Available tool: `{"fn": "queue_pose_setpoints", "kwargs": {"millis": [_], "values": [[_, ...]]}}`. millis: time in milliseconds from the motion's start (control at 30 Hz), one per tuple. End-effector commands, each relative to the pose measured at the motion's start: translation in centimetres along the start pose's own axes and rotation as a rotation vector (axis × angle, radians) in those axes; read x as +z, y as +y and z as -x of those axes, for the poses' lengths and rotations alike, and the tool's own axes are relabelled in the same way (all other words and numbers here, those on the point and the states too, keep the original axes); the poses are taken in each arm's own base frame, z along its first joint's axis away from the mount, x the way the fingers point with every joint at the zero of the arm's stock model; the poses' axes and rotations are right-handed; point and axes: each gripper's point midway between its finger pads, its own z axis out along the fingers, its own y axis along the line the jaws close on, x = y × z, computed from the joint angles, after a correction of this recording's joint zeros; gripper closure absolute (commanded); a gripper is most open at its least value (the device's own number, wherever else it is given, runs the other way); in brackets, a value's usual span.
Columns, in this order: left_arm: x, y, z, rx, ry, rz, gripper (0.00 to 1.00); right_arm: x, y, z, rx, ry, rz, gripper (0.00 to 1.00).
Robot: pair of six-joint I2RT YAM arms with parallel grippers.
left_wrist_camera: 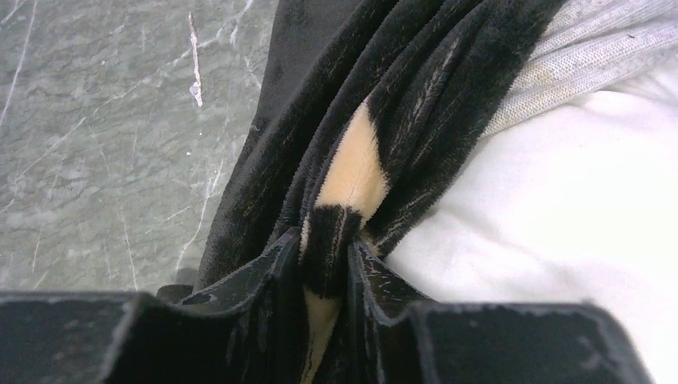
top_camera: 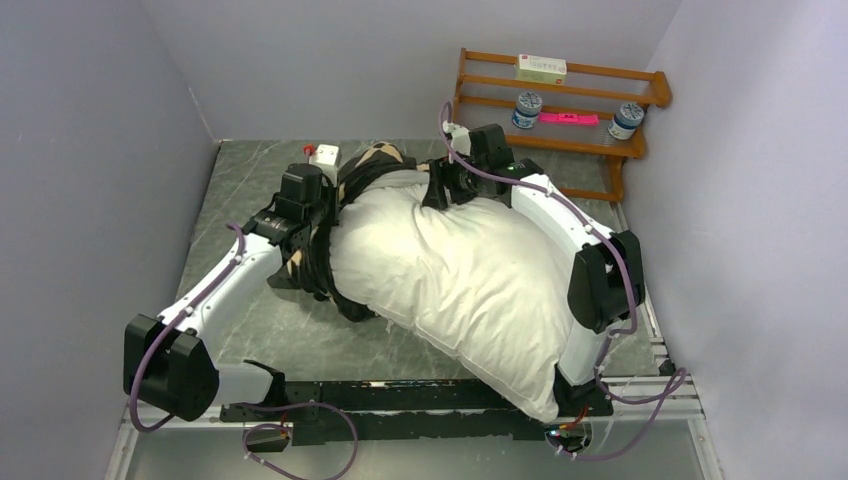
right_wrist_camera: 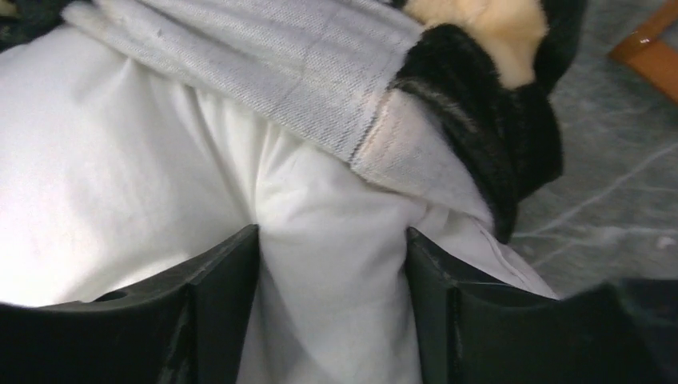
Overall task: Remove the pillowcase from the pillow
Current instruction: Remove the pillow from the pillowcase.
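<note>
The big white pillow (top_camera: 460,280) lies slantwise across the table, mostly bare. The black plush pillowcase (top_camera: 318,262) with tan motifs is bunched round the pillow's far left end. My left gripper (top_camera: 328,225) is at that bunch. In the left wrist view it (left_wrist_camera: 326,256) is shut on a fold of the pillowcase (left_wrist_camera: 400,104), with the pillow (left_wrist_camera: 560,208) to the right. My right gripper (top_camera: 440,190) is at the pillow's far edge. In the right wrist view it (right_wrist_camera: 332,240) is closing on a thick ridge of the pillow (right_wrist_camera: 120,184), just below the pillowcase's turned-back grey lining (right_wrist_camera: 264,64).
A wooden rack (top_camera: 600,147) stands at the back right with two jars (top_camera: 527,108), a box (top_camera: 540,68) and a pink item (top_camera: 568,118). Grey marble table (top_camera: 260,330); walls close on both sides.
</note>
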Motion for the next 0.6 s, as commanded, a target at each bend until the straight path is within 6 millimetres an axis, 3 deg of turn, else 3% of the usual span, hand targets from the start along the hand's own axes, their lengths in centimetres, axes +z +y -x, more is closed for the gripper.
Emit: {"fn": "queue_pose_setpoints", "kwargs": {"millis": [0,67,100,233,367,567], "values": [[-1.1,-0.5,0.2,0.008,-0.007,-0.028,0.67,0.3,4.7,-3.6,-0.039,0.089,0.217,0.50],[-1.3,-1.1,0.5,0.002,-0.011,-0.058,0.61,-0.5,5.8,-3.9,-0.069,0.077,0.242,0.90],[-1.4,-1.3,0.6,0.002,-0.015,-0.070,0.57,-0.9,6.1,-3.9,-0.080,0.066,0.241,1.00],[-2.1,-1.8,1.7,-0.003,-0.018,-0.096,0.41,-2.4,7.6,-3.5,-0.154,0.034,0.235,1.00],[-3.6,-2.1,4.9,-0.014,-0.076,-0.119,0.23,-3.5,9.5,-2.6,-0.254,-0.016,0.223,1.00],[-5.4,-5.2,8.8,0.027,-0.110,-0.293,0.08,-4.6,12.2,-2.1,-0.357,-0.064,0.200,1.00]]}}
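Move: White pillow cloth lies right between the right hand's open fingers, within a centimetre of the hand point. The pillowcase's pale lining edge is some 5 cm farther out and 4 cm to the left, with the pillow's middle about 17 cm back, 4 cm to the right and 8 cm lower. The left hand still grips a dark roll of the pillowcase at its fingertips; that cloth at the right fingers is roughly 20 cm to its right and level fore and aft. Closing fully on the white pillow cloth just short of the lining edge, the right hand pinches a fold and draws it back about 6 cm, then also left and up, some 3.5 cm each, while the wrist tips up and turns counter-clockwise. Meanwhile the left fingers open wide, letting go of the pillowcase roll, and late on lift clear about 6 cm, edging right. ##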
